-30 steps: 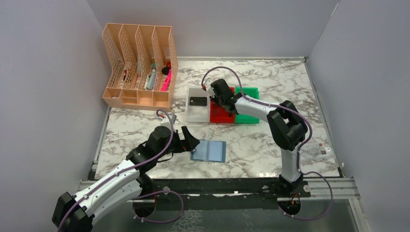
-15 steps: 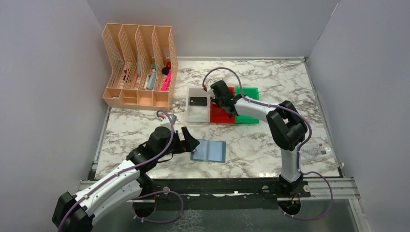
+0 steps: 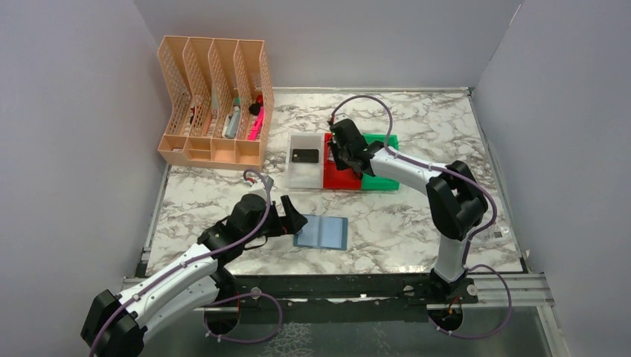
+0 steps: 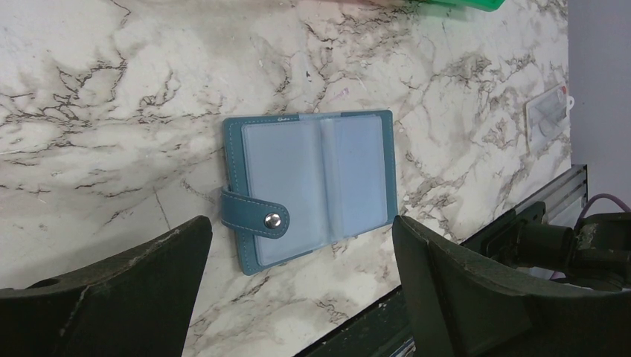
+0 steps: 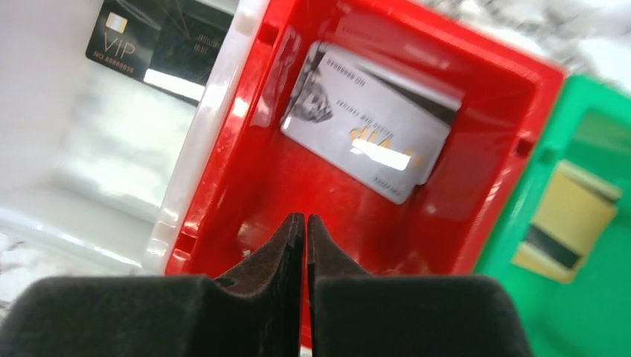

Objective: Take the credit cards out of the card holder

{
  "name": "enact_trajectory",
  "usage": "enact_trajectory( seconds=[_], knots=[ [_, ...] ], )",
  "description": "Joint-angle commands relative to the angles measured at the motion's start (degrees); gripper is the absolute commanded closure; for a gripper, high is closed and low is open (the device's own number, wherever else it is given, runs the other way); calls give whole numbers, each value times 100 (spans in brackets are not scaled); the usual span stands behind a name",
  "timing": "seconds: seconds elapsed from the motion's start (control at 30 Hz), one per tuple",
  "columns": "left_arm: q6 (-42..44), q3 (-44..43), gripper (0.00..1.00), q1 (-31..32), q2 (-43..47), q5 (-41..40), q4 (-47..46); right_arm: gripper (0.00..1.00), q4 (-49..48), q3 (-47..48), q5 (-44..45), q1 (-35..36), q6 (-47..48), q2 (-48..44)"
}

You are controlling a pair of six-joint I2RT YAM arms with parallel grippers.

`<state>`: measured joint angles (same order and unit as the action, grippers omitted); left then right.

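Observation:
The card holder (image 4: 316,186) lies open and flat on the marble, blue with pale clear pockets and a snap strap; it also shows in the top view (image 3: 322,232). My left gripper (image 4: 301,221) hovers over it, open wide, touching nothing. My right gripper (image 5: 306,219) is shut and empty above the red bin (image 5: 260,186). A silver-grey credit card (image 5: 368,141) rests in that bin. A black card (image 5: 160,44) lies in the white bin (image 3: 303,177). A gold card (image 5: 569,223) lies in the green bin (image 3: 385,181).
A peach mesh file rack (image 3: 216,111) with pens stands at the back left. A small clear plastic item (image 3: 487,232) lies near the right arm's base. Grey walls close in the table on three sides.
My right arm has turned its gripper and moved it a little toward the front over the red bin. The left arm and the card holder have not moved.

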<state>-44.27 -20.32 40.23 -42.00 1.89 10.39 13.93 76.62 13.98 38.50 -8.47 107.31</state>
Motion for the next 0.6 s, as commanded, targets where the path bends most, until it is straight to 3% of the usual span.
enact_trajectory(
  seconds=[0.0,0.57],
  knots=[
    [50,-18,5,-23,24,76,-118,91,385,-23,-398,-14,-1238,292],
    [37,-20,5,-24,103,45,-72,90,-130,383,1181,-18,-1322,1121]
  ],
)
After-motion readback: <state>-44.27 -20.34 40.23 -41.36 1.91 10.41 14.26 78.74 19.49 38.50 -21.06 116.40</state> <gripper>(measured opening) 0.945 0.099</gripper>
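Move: The silver cards in the red bin lie about 6 cm ahead of the right hand, 1 cm to its right and some 7 cm below. Level with them, the black card in the white bin is about 10 cm left of the hand, and the gold card in the green bin is some 12 cm to its right. The blue card holder lies roughly 17 cm back and 5 cm left. From the left hand, the silver cards are about 18 cm ahead and 12 cm right. Heading down into the red bin, the right hand sinks about 6 cm with its empty fingers kept almost shut, drawing back slightly at first. Near the bin floor it levels out and eases some 2 cm forward towards the near edge of the silver cards, having swung a good 10 degrees clockwise; touch can't be made out. ##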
